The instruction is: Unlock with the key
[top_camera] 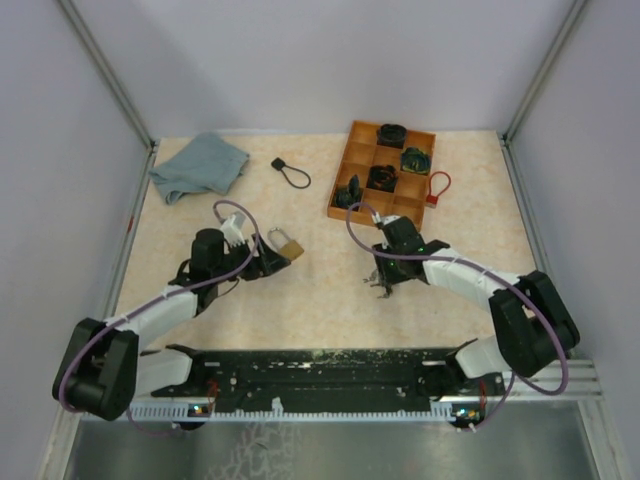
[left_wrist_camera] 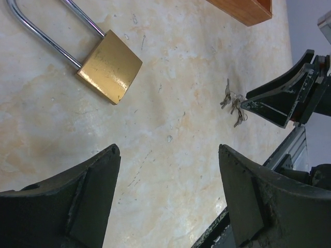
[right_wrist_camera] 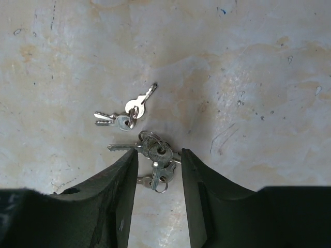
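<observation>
A brass padlock (top_camera: 287, 245) with a long steel shackle lies on the table, and its body (left_wrist_camera: 109, 66) sits ahead of my left gripper (left_wrist_camera: 168, 150). That gripper (top_camera: 266, 262) is open wide and holds nothing. Several small silver keys (right_wrist_camera: 159, 155) on rings lie on the table between the fingertips of my right gripper (right_wrist_camera: 159, 152). A second bunch of keys (right_wrist_camera: 126, 112) lies just beyond. The right gripper (top_camera: 383, 283) points down over the keys (left_wrist_camera: 232, 103) with its jaws narrowed but open.
An orange compartment tray (top_camera: 350, 170) with black parts stands at the back right, and its corner (left_wrist_camera: 248, 8) shows in the left wrist view. A blue cloth (top_camera: 200, 165) lies at the back left. A black cable lock (top_camera: 290, 172) and a red one (top_camera: 437, 187) lie beside the tray.
</observation>
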You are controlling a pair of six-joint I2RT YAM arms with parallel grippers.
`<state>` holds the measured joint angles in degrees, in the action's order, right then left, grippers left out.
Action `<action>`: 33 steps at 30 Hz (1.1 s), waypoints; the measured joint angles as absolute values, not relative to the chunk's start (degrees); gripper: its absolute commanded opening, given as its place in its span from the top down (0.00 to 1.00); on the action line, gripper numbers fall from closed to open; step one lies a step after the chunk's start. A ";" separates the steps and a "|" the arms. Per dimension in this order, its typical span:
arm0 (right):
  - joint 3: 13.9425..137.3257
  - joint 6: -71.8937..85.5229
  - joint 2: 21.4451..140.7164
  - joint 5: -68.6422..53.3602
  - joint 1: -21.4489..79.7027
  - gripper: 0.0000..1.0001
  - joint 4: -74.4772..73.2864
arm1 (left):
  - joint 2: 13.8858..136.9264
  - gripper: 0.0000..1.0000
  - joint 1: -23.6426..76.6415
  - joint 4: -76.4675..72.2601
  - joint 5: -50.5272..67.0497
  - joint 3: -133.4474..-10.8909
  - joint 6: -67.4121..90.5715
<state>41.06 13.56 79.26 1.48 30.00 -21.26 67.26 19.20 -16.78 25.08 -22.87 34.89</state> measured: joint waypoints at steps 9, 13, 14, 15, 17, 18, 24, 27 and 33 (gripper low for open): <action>42.30 11.57 82.32 1.80 30.00 0.64 -19.09 | 67.29 0.17 21.93 -17.76 25.04 -22.65 36.14; 42.44 10.98 82.83 1.63 30.00 0.64 -18.04 | 67.26 0.17 24.69 -19.81 24.64 -21.74 37.58; 42.44 10.87 83.02 1.34 30.00 0.65 -17.74 | 67.26 0.17 25.19 -20.23 24.51 -21.54 37.76; 42.44 10.81 83.20 1.04 30.00 0.65 -17.52 | 67.26 0.17 25.71 -20.71 24.27 -21.37 37.93; 42.44 10.59 83.55 0.49 30.00 0.65 -17.23 | 67.13 0.17 26.46 -21.52 23.79 -21.17 38.22; 42.44 10.55 83.68 0.23 30.00 0.65 -17.23 | 67.00 0.17 26.72 -22.13 23.49 -21.10 38.44; 42.50 10.72 84.12 -0.56 30.00 0.68 -18.37 | 66.41 0.16 27.62 -24.95 22.87 -20.99 39.20; 42.50 11.09 84.09 -1.43 30.00 0.72 -18.74 | 66.50 0.16 27.94 -26.00 22.76 -20.97 39.24; 42.50 11.29 83.85 -2.13 30.00 0.96 -19.55 | 69.12 0.16 28.67 -28.67 23.09 -20.99 39.92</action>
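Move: The larger key bunch lies almost under the right hand, about 1 cm to its left, 1 cm back and some 2 cm below. The smaller pair of keys is roughly 2 cm ahead and 4 cm left of that hand, at the same height, and the wooden tray sits about 23 cm ahead, 1 cm left. From the left hand the larger bunch is about 24 cm right, 4 cm back and 8 cm below; the padlock is 4 cm ahead, 3 cm right and equally low. The right hand, fingers pointing steeply down at the larger key bunch, eases about 1.5 cm forward and slightly left, then draws back as far while sinking about 1 cm in all, its half-open fingers narrowing slowly and then closing quickly at the key ring. The empty left hand, fingers staying wide open, glides some 5 cm right past the near side of the padlock, drawing back about 2 cm and then rising as much, without touching the padlock. ##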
